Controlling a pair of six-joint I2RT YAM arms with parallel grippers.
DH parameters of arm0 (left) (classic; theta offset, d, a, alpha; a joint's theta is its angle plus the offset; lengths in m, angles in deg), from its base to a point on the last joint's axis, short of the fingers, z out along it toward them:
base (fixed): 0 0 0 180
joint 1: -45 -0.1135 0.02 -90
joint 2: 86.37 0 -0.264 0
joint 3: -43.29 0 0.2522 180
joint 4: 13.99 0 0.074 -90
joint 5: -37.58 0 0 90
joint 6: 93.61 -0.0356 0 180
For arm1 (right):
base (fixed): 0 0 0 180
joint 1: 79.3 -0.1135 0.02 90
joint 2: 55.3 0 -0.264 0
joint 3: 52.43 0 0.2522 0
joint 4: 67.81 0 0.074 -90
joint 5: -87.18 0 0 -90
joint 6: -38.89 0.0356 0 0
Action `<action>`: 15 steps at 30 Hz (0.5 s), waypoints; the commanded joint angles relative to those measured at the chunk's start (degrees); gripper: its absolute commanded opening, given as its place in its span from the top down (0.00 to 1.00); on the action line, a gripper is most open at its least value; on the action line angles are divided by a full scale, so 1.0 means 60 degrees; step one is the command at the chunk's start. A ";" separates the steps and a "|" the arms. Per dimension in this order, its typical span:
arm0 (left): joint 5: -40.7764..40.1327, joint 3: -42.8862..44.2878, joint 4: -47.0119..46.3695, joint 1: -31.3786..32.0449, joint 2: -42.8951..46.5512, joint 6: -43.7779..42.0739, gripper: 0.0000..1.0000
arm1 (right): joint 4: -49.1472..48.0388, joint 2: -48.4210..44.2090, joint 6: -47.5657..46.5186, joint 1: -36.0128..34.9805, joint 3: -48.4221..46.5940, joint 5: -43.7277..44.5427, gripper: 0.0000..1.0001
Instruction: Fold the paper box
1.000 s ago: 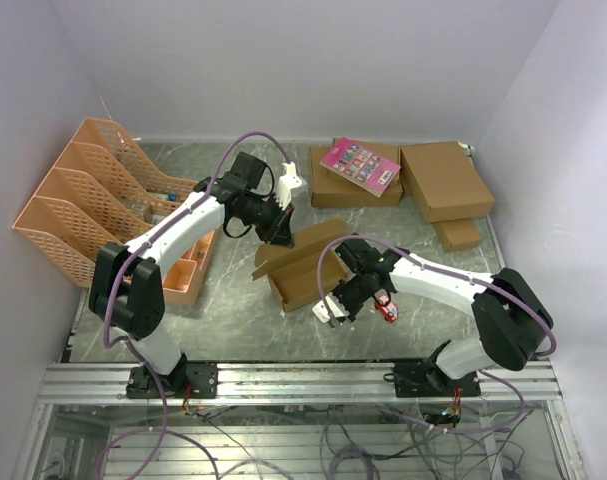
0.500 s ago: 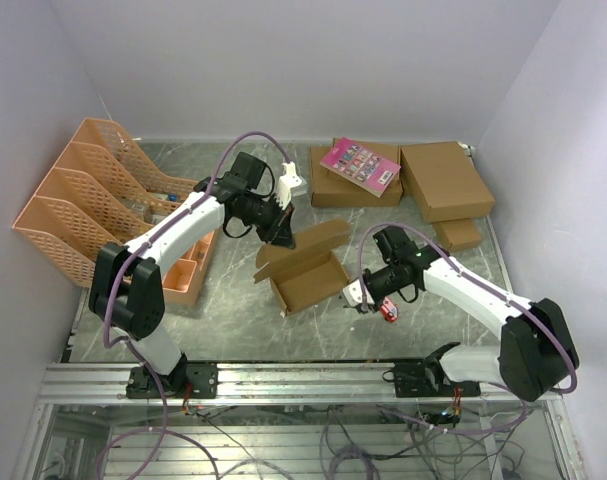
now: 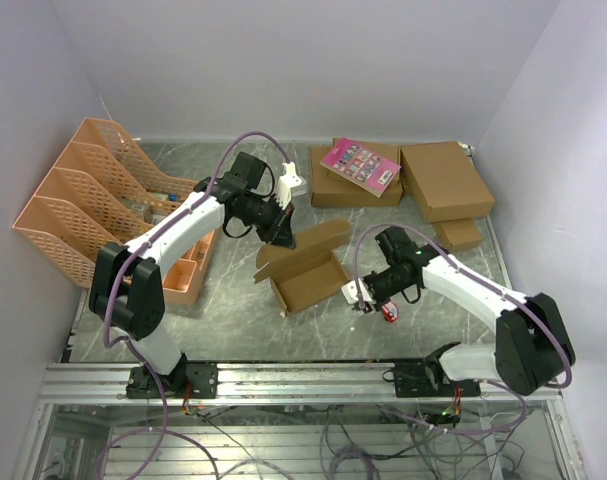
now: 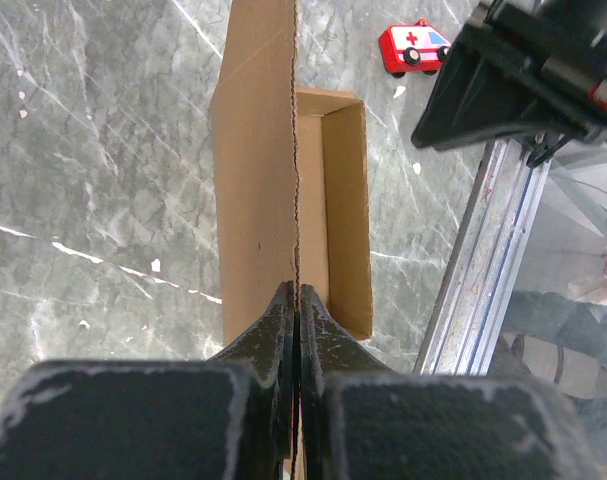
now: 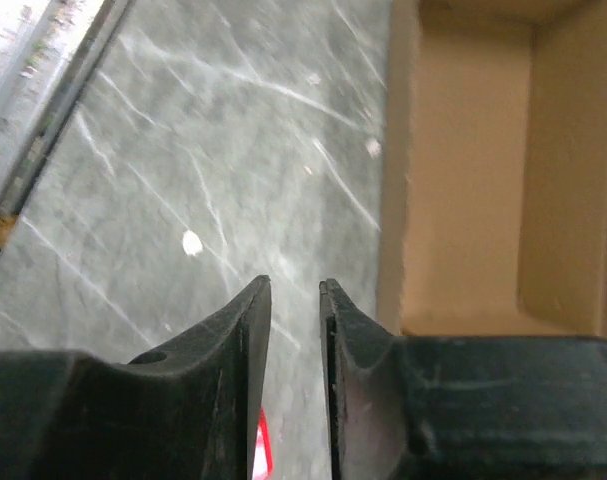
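Note:
The paper box (image 3: pixel 305 272) lies as an open brown tray in the middle of the table, its lid flap (image 3: pixel 318 240) standing up at the back. My left gripper (image 3: pixel 279 228) is shut on that flap's thin edge (image 4: pixel 258 170); in the left wrist view the left gripper (image 4: pixel 297 290) pinches the cardboard between its fingers. My right gripper (image 3: pixel 361 295) hovers just off the tray's right end, apart from it. In the right wrist view the right gripper (image 5: pixel 295 290) is narrowly open over bare table, with the tray's inside (image 5: pixel 473 180) to its right.
A red toy ambulance (image 3: pixel 388 311) lies under the right wrist. Two larger brown boxes (image 3: pixel 333 185) (image 3: pixel 445 180), one bearing a pink booklet (image 3: pixel 360 165), and a small box (image 3: pixel 457 234) sit at the back right. An orange file rack (image 3: pixel 93 200) stands on the left.
My right gripper has pulled back to the right from the tray's near right corner and now stands just off its right end. The left gripper keeps its pinch on the flap.

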 commanded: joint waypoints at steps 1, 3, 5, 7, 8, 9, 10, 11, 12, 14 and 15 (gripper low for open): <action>0.0293 0.0045 -0.0091 -0.0032 0.0180 0.0086 0.93 | -0.0560 -0.1136 0.2113 0.0860 -0.0070 0.0568 0.68; 0.0278 -0.0040 -0.0192 -0.0034 0.0267 0.0123 0.93 | -0.0515 -0.1670 0.2991 0.1294 -0.0028 0.0852 0.55; 0.0308 -0.0122 -0.0281 -0.0029 0.0324 0.0159 0.93 | -0.0405 -0.2195 0.3973 0.1517 -0.0003 0.1439 0.43; 0.0307 -0.0174 -0.0328 -0.0025 0.0339 0.0173 0.93 | -0.0286 -0.2479 0.4644 0.1550 0.0102 0.2270 0.31; 0.0312 -0.0198 -0.0343 -0.0025 0.0320 0.0187 0.93 | -0.0228 -0.2539 0.5047 0.1551 0.0155 0.2476 0.25; 0.0313 -0.0214 -0.0347 -0.0028 0.0307 0.0190 0.93 | -0.0276 -0.2560 0.5491 0.1551 0.0204 0.2818 0.20; 0.0309 -0.0209 -0.0349 -0.0029 0.0303 0.0205 0.93 | -0.0273 -0.2509 0.5851 0.1551 0.0224 0.3017 0.17; 0.0327 -0.0208 -0.0359 -0.0025 0.0277 0.0227 0.93 | -0.0142 -0.2376 0.6004 0.1548 0.0222 0.3115 0.17; 0.0351 -0.0203 -0.0362 -0.0028 0.0263 0.0263 0.93 | -0.0053 -0.2178 0.6162 0.1538 0.0210 0.3199 0.16; 0.0376 -0.0193 -0.0369 -0.0028 0.0272 0.0297 0.93 | -0.0127 -0.1707 0.6665 0.1533 0.0219 0.3392 0.16; 0.0394 -0.0186 -0.0368 -0.0036 0.0288 0.0330 0.93 | -0.0214 -0.1478 0.6908 0.1509 0.0228 0.3543 0.16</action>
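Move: The red toy ambulance lies about 8 cm to the right hand's right, 1 cm ahead and some 5 cm below it. The middle of the open box tray is roughly 11 cm to that hand's left, 4 cm ahead and 4 cm lower; the raised lid stands beyond, about 12 cm ahead and 13 cm left, near hand height. From the left hand, the ambulance lies some 23 cm right, 16 cm back and 15 cm below. Rightwards by about 6.5 cm, and some 4 cm forward, the right hand swings quickly away from the tray towards the space over the toy ambulance. It first rises about 4 cm, then starts to sink while still going right. The wrist turns clockwise nearly 40 degrees as the almost shut, empty fingers spread wide. ##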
